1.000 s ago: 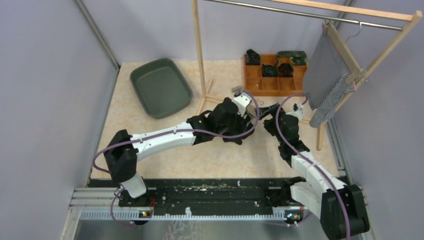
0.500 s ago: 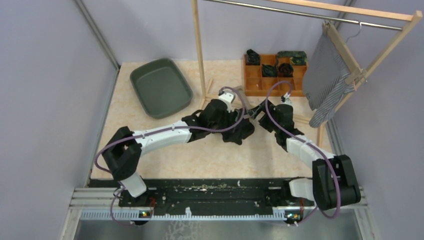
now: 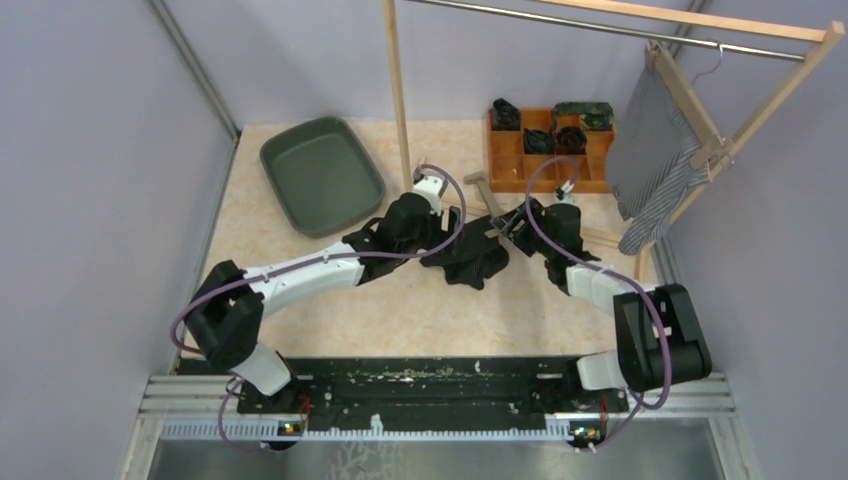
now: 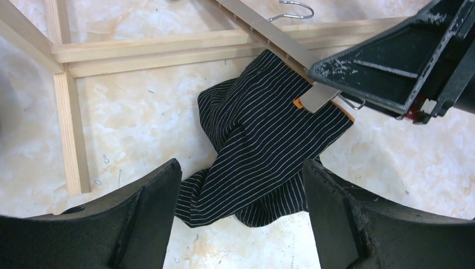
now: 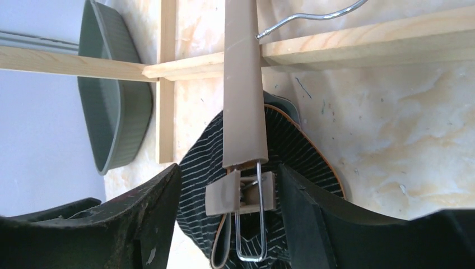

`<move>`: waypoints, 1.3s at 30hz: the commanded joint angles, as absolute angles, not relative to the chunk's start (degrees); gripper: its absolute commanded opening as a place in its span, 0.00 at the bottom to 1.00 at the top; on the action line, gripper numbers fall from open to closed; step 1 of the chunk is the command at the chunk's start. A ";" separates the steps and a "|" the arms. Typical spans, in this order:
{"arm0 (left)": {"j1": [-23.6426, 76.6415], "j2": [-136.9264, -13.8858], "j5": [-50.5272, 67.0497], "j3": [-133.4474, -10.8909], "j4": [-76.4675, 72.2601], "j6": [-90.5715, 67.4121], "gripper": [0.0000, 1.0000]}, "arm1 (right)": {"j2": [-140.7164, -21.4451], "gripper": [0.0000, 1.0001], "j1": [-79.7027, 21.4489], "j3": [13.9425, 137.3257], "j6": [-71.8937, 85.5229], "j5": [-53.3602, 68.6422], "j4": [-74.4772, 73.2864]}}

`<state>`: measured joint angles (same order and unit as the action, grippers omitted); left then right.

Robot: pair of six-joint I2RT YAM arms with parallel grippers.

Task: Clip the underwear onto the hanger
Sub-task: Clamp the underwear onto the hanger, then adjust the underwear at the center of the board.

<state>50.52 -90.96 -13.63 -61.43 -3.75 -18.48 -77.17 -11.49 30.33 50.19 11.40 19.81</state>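
Observation:
The black pinstriped underwear (image 3: pixel 470 262) with an orange waistband lies crumpled on the table. The tan hanger (image 5: pixel 242 84) rests on it, wire hook (image 5: pixel 313 17) pointing away. Its end clip (image 5: pixel 241 193) sits over the waistband edge. My right gripper (image 5: pixel 229 218) straddles that clip: the right finger touches it and the left finger stands apart, so the jaws are open. My left gripper (image 4: pixel 241 224) hovers open above the underwear (image 4: pixel 269 151), nothing between its fingers. In the left wrist view the clip (image 4: pixel 319 100) shows beside the right gripper's fingers (image 4: pixel 392 67).
A green tray (image 3: pixel 322 175) sits at the back left. An orange wooden organizer (image 3: pixel 548 145) with dark garments stands at the back. The wooden rack's post (image 3: pixel 398 100) and base beams (image 4: pixel 168 53) are close behind the underwear. A grey striped garment (image 3: pixel 655 160) hangs at the right.
The left gripper drew back to the left, still above the underwear. The right gripper swung left onto the hanger's end clip and its jaws narrowed around it.

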 commanded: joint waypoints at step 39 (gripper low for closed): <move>44.11 -78.49 -13.36 -52.47 -4.93 -20.58 0.84 | -80.18 0.14 -12.32 57.61 61.02 13.79 33.31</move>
<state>44.80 -80.47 -13.04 -53.34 -4.10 -20.36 -78.13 -11.53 49.76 59.48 14.20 28.01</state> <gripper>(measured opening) 0.845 0.292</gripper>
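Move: The hanger's near clip, over the dark underwear's waistband, lies between the right hand's open fingers, about 2 cm ahead, 2 cm left and 1 cm below the hand point. The underwear's middle is roughly 6 cm back, 8 cm left and 5 cm below; the hanger's far end is some 10 cm ahead and 8 cm left, about 3 cm below. From the left hand, the clip is about 1 cm ahead, 8 cm right and 6 cm below. The hanger's near clip is pinched as the right fingers close on it after easing about a centimetre in and down; keeping that grip, the right hand then lifts it roughly 20 cm and some 6 cm forward, tilting up about 20 degrees and rolling its left side up. The open left hand backs off about 6 cm leftward, away from the underwear. ##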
